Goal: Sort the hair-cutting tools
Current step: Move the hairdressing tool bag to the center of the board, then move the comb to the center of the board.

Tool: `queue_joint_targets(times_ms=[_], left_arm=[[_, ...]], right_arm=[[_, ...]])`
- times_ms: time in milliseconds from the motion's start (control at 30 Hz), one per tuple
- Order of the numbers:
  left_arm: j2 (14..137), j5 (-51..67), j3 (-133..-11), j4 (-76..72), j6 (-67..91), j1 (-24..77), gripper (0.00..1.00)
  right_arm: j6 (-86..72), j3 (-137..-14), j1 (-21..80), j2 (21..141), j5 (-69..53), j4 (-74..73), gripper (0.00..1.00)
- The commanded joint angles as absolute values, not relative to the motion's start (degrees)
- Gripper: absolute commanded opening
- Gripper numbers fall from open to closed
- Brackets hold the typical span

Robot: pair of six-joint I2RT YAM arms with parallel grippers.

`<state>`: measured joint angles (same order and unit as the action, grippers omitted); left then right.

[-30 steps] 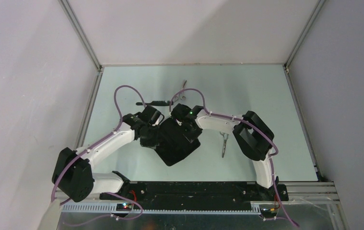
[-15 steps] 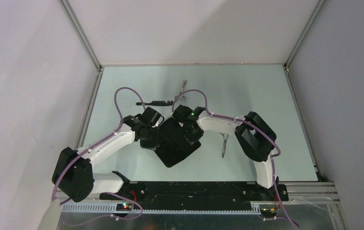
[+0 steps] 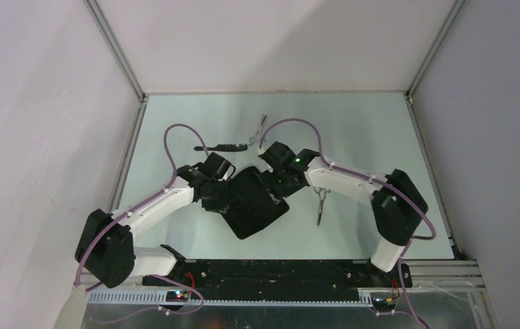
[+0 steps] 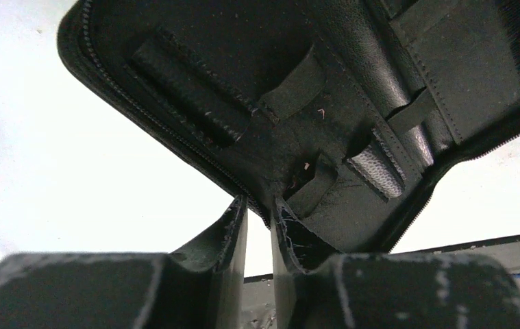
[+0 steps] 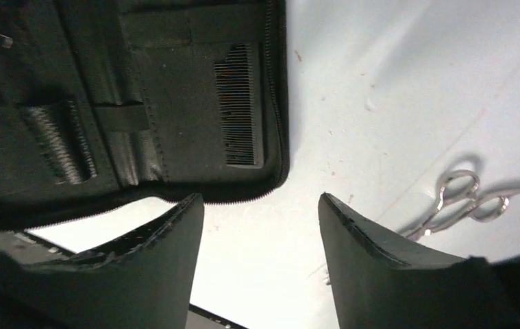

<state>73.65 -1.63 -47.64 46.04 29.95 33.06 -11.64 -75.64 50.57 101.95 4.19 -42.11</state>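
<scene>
The black case (image 3: 251,207) lies open mid-table. Its inside shows in the left wrist view, with straps and pockets (image 4: 277,103). One black comb (image 5: 238,103) lies tucked in the case near its zip edge. A second comb (image 3: 221,147) lies on the table behind the case. One pair of silver scissors (image 3: 320,203) rests right of the case, also seen as scissors (image 5: 459,197) beside my right gripper. Another pair of scissors (image 3: 260,127) lies farther back. My left gripper (image 4: 259,205) stands a slit apart around the case's zip edge. My right gripper (image 5: 260,205) is open and empty over bare table.
Metal frame rails (image 3: 128,151) border the table on both sides, with white walls behind. The arms' black base bar (image 3: 270,271) runs along the near edge. Purple cables (image 3: 175,137) loop above both wrists.
My right arm has drawn back to the right off the case, and its jaws have spread wide. My left gripper's jaws have parted slightly at the case's edge.
</scene>
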Motion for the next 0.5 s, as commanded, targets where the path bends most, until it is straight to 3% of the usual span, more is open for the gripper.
queue_joint_targets(times_ms=[0,133,300,367,467], left_arm=[[72.3,-5.2,-49.2,45.1,30.5,33.5,0.27],[71.5,-6.7,-50.0,45.2,32.0,33.5,0.51],[68.0,-7.9,-51.7,46.8,34.1,31.3,0.92],[66.2,-8.1,-52.8,47.7,34.1,29.1,0.99],[63.9,-7.2,-54.8,47.7,34.0,24.2,0.99]], right_arm=[[-13.4,-73.0,48.3,91.9,3.3,-36.7,0.68],[-15.3,-68.6,45.0,82.9,3.5,-32.4,0.73],[-18.1,-61.4,38.1,72.4,3.1,-24.7,0.82],[-19.0,-57.3,35.1,67.5,2.2,-21.1,0.85],[-20.0,-53.7,30.6,64.2,0.9,-14.8,0.90]])
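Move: The open tool bag lies between my hands. Its middle is roughly 6 cm to the right of my left hand, 2 cm ahead and 2 cm below, and my left fingertips are at its left edge. The long black comb lies some 20 cm ahead of that hand and 2 cm left. From my right hand, the bag's middle is about 7 cm left, 3 cm back and 4 cm lower; the nearer scissors lie 12 cm right and 3 cm back. I leave the bag with both hands. My right hand, already clear above the bag's right corner, sweeps up about 12 cm and 8 cm right, also drifting forward, opening wider and swinging its fingers forward and left. My left hand first spreads its nearly shut fingers wide at the bag's left edge, then lifts about 4 cm, forward and slightly left, tilting some 10 degrees. ##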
